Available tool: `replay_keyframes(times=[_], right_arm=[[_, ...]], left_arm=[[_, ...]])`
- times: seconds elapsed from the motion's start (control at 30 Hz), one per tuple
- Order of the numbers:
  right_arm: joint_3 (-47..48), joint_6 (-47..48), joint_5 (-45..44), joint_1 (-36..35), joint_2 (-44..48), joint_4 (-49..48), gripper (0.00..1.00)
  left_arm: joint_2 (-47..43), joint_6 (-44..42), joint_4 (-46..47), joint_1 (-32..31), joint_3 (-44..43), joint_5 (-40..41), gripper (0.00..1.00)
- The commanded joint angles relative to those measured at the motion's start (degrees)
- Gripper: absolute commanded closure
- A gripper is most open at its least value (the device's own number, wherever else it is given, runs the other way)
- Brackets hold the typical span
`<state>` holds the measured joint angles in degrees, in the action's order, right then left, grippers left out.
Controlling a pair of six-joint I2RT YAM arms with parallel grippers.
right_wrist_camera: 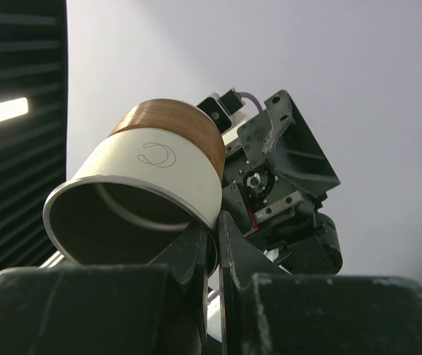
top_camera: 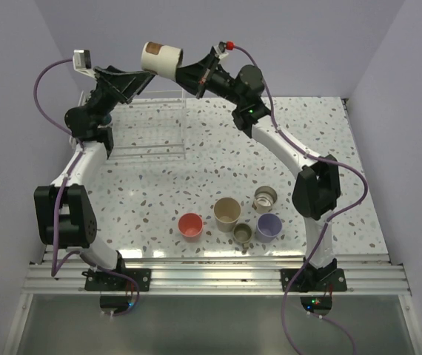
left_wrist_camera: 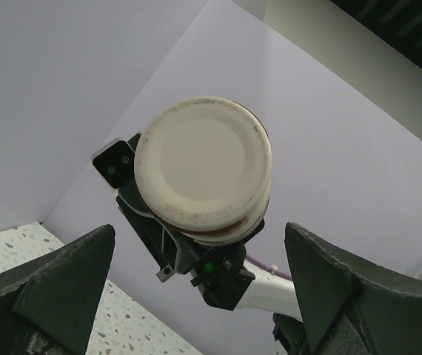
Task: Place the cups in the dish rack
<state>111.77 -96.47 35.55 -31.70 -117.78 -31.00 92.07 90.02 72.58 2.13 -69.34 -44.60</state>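
High above the white wire dish rack point(top_camera: 148, 129), my right gripper point(top_camera: 189, 72) is shut on the rim of a cream cup with a brown band point(top_camera: 161, 58), which lies on its side. The right wrist view shows one finger inside the cup point(right_wrist_camera: 148, 177) and one outside, the right gripper point(right_wrist_camera: 217, 222) pinching its wall. My left gripper point(top_camera: 135, 78) is open, just left of the cup. In the left wrist view the cup's round base point(left_wrist_camera: 203, 163) faces the open left gripper point(left_wrist_camera: 200, 231), a little beyond its fingertips. Several cups stand near the table's front: red point(top_camera: 190, 225), beige point(top_camera: 226, 212), olive point(top_camera: 242, 234), lavender point(top_camera: 269, 226) and grey-metallic point(top_camera: 265, 197).
The rack sits at the back left of the speckled table point(top_camera: 315, 133), close to the lavender walls. Both arms arch over the table and meet above the rack's right end. The standing cups are grouped between the two arm bases.
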Motion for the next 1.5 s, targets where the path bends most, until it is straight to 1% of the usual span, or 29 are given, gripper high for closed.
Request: replay_keyframes(times=[0.0,0.2,0.3,0.37,0.43,0.57,0.67,0.7,0.73,0.77,0.8,0.83,0.9,0.93,0.97,1.0,1.03,1.07,1.13,1.17,1.2,1.23,1.27,1.3,1.33,1.37,1.4,1.43,1.47], right_arm=[[-0.3,-1.0,0.7,-1.6,1.1,-6.2,1.0],[-2.4,-1.2,0.4,-3.5,0.4,-7.3,1.0],[-1.7,-1.3,0.9,-4.1,-1.0,-7.8,1.0],[-2.2,-1.9,0.5,-4.1,-1.3,-9.0,1.0],[-2.6,-2.7,0.2,-4.2,-1.8,-9.9,1.0],[-3.7,-3.2,0.1,-4.3,-1.8,-11.1,1.0],[-5.9,-3.6,-0.1,-4.6,-1.2,-12.3,1.0],[-6.5,-3.6,-0.2,-4.7,-1.1,-12.6,1.0],[-7.8,-3.7,-0.2,-4.8,-0.7,-13.0,1.0],[-8.5,-3.8,-0.3,-4.9,-0.4,-13.7,1.0],[-9.2,-3.8,-0.2,-4.9,-0.1,-14.1,1.0],[-10.5,-3.8,-0.1,-5.0,0.3,-14.3,1.0],[-11.7,-3.6,0.2,-5.0,0.8,-14.8,1.0],[-12.8,-3.5,0.3,-5.0,1.3,-14.9,0.95],[-13.2,-2.6,0.6,-4.9,1.7,-14.5,0.84],[-13.6,-2.1,1.4,-4.8,1.8,-13.8,0.67],[-14.2,-0.3,1.9,-4.6,2.4,-12.1,0.39],[-14.4,1.0,2.6,-4.0,3.2,-10.2,0.31],[-14.7,4.2,4.9,-2.7,4.7,-7.2,0.25],[-15.0,7.2,5.7,-1.0,5.5,-4.0,0.21],[-15.3,8.7,6.4,-0.1,7.5,-2.1,0.2],[-16.6,10.2,7.2,0.8,8.7,-0.5,0.19],[-17.4,13.6,8.3,2.9,11.2,3.3,0.19],[-18.1,15.5,8.7,3.9,12.6,5.7,0.19],[-19.7,17.5,9.1,4.8,14.1,8.0,0.19],[-20.6,21.5,9.7,6.4,15.5,12.3,0.19],[-21.4,23.8,9.8,7.0,18.1,14.8,0.19],[-22.5,27.8,10.0,7.4,19.2,19.4,0.19],[-23.0,29.8,10.2,8.2,20.1,21.5,0.19]], left_arm=[[0.4,0.0,5.8,0.1,-4.5,0.0,0.0],[1.1,1.1,6.8,0.1,-5.6,1.1,0.0],[0.6,0.3,5.3,0.0,-5.8,0.7,0.01],[-0.2,-1.9,2.6,-0.4,-5.5,0.3,0.03],[-1.3,-3.9,0.2,-0.8,-5.3,0.0,0.08],[-2.4,-4.6,-0.4,-1.0,-4.3,0.6,0.19],[-3.0,-5.3,-1.8,-1.0,-4.5,0.8,0.38],[-3.3,-5.6,-2.3,-1.0,-4.6,1.3,0.57],[-3.9,-6.5,-3.7,-1.0,-4.6,1.4,0.67],[-4.1,-7.0,-4.6,-1.0,-4.7,1.8,0.85],[-4.5,-7.6,-7.1,-0.9,-4.7,2.1,0.93],[-5.2,-9.2,-8.7,-1.0,-4.9,2.3,1.0],[-5.7,-11.1,-13.3,-1.0,-5.6,3.1,1.0],[-6.2,-13.0,-15.0,-1.0,-5.9,3.4,1.0],[-6.2,-14.1,-16.4,-1.0,-6.8,3.5,1.0],[-6.3,-15.0,-19.7,-0.9,-7.3,3.6,1.0],[-5.9,-17.3,-21.6,-0.6,-8.9,3.4,1.0],[-5.8,-18.5,-23.4,-0.5,-9.7,3.3,1.0],[-5.0,-22.2,-28.8,0.3,-11.2,2.6,1.0],[-4.8,-24.1,-31.1,0.6,-12.9,2.5,1.0],[-4.7,-26.4,-36.7,0.9,-13.7,2.8,1.0],[-4.3,-31.3,-39.8,1.5,-14.5,3.4,1.0],[-4.0,-33.8,-42.8,1.6,-16.2,4.7,1.0],[-3.6,-36.3,-48.3,1.7,-17.0,5.4,1.0],[-2.3,-41.3,-51.1,1.8,-18.0,6.1,1.0],[-1.6,-44.2,-54.3,1.8,-20.6,7.0,1.0],[-0.7,-47.5,-61.9,1.8,-22.3,9.8,1.0],[1.0,-53.9,-65.6,1.9,-25.0,11.7,1.0],[1.6,-56.8,-68.4,1.8,-26.0,13.6,1.0]])
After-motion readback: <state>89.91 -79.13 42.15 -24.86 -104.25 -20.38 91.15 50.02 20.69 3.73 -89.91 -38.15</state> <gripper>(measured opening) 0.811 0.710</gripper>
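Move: The right hand holds the cup by its rim, and the left hand's open fingers are about 10 cm to its left and 2 cm back, level with it. From the left hand, the cup's middle is roughly 4 cm ahead, 5 cm to the right and 4 cm higher, its base facing the left gripper. The dish rack's middle is some 18 cm ahead of the left hand, 12 cm to its left and 40 cm below. The right hand keeps its pinch on the rim and feeds the cup base-first between the left hand's open fingers, going about 3.5 cm left and 2.5 cm back, then sinking, while the left hand rises some 2 cm to meet it and closes on both sides of the cup's body. With the cup gripped there, the right fingers open wide, let go of the rim and back off some 10 cm to the right and down, as the left hand dips slightly, then carries the cup about 7 cm forward and a little left towards the rack, its left side rising and the wrist turning counter-clockwise by some 25 degrees. ##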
